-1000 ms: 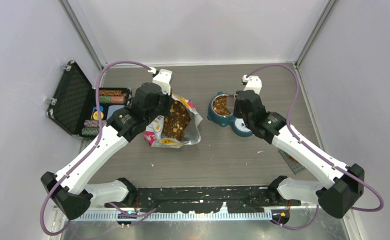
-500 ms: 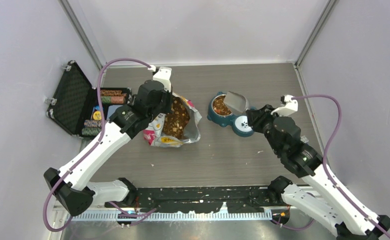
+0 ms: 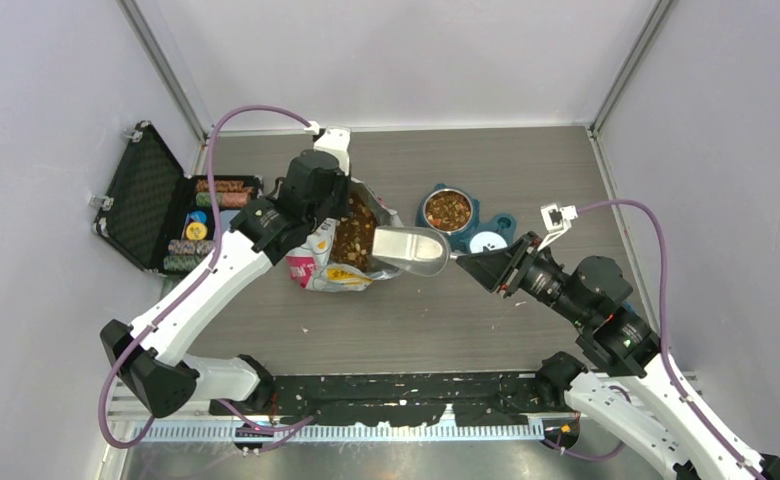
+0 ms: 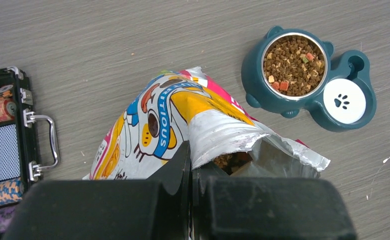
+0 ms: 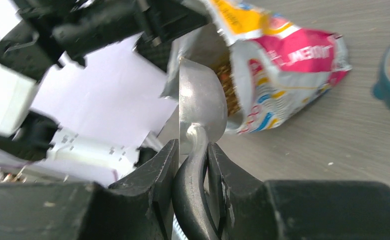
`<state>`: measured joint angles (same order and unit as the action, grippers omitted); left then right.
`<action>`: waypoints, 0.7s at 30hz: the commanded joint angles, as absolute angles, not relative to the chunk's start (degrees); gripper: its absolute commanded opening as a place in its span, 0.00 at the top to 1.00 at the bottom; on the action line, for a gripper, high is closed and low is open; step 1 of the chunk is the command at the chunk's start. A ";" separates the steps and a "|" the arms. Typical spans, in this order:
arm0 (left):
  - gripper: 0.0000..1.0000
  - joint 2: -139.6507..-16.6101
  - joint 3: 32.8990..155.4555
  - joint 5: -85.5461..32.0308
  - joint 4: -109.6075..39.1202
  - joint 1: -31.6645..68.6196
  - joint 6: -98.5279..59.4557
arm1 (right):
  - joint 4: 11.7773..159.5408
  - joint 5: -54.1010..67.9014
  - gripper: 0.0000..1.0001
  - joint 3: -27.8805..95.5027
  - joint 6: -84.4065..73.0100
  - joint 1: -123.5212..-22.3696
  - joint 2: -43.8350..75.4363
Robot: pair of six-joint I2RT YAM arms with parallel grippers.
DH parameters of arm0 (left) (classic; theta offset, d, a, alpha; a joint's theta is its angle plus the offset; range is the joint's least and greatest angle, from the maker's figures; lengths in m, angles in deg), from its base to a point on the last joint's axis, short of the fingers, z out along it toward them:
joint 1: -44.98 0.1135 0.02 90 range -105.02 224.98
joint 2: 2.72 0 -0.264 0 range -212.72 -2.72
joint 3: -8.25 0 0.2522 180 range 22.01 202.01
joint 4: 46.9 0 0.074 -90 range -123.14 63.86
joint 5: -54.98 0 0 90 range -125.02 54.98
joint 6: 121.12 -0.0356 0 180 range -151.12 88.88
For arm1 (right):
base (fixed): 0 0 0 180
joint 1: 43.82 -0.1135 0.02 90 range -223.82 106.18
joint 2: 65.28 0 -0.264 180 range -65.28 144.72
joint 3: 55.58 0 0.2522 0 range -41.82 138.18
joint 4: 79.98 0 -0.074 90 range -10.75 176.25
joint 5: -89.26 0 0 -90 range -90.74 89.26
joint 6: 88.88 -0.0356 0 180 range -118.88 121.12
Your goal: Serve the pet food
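Observation:
The pet food bag [image 3: 316,268] lies open at table centre-left, brown kibble [image 3: 351,240] showing in its mouth. My left gripper [image 3: 318,205] is shut on the bag's torn upper edge [image 4: 218,135]. My right gripper [image 3: 481,268] is shut on the handle of the metal scoop [image 3: 413,250], whose empty bowl points at the bag mouth; it also shows in the right wrist view [image 5: 200,102]. The teal double pet bowl [image 3: 496,222] stands right of the bag, its steel dish holding kibble [image 3: 449,210], seen too in the left wrist view [image 4: 293,64].
An open black case [image 3: 151,200] with stacked poker chips [image 3: 221,192] stands at the left wall. A white paw-print lid [image 3: 487,242] sits in the bowl's second well. Loose crumbs lie on the wood table [image 3: 416,320].
My right arm has swung the scoop from over the steel dish leftward and up to the bag's mouth. My left gripper kept hold of the bag edge and shifted slightly.

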<state>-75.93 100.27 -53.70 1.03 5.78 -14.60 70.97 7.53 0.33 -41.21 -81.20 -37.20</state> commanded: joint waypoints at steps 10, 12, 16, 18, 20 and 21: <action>1.00 -73.53 99.10 -51.73 -6.61 4.26 -11.40 | 72.12 1.65 0.95 11.99 -31.85 -93.23 -20.19; 1.00 -72.25 98.01 -51.65 -6.89 4.21 -11.07 | 72.75 -0.23 0.95 12.86 -30.91 -94.35 -19.45; 1.00 -70.86 97.14 -50.61 -7.08 3.78 -10.77 | 72.04 -5.15 0.95 14.56 -29.83 -95.40 -17.74; 1.00 -71.02 97.40 -51.69 -6.71 3.75 -10.97 | 71.35 -5.35 0.95 15.17 -29.15 -95.56 -18.15; 1.00 -71.20 97.63 -53.22 -6.45 3.76 -10.99 | 70.09 -6.22 0.95 15.16 -28.72 -95.69 -19.96; 1.00 -71.30 97.61 -53.20 -6.42 3.76 -10.88 | 69.69 -7.89 0.95 14.97 -28.53 -95.73 -20.73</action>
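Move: The pet food bag's open mouth is roughly 21 cm to the left of the scoop-holding right hand, some 6 cm ahead and 9 cm below. The filled bowl stands about 15 cm ahead of that hand, 3 cm left and 17 cm below, and the paw-print pad lies about 7 cm back and 9 cm right of the bowl, at table height. From the left hand, still pinching the rim, the mouth's middle is roughly 4 cm back, 4 cm right and 4 cm below. The bag's mouth is what the scoop is brought to: the right hand keeps its hold on the handle and swings about 7 cm left, dipping a couple of centimetres midway and rising again, while it rolls some 15 degrees left side down, and ends easing slightly forward. The left hand, keeping the rim pinched, draws back about 1.5 cm. ##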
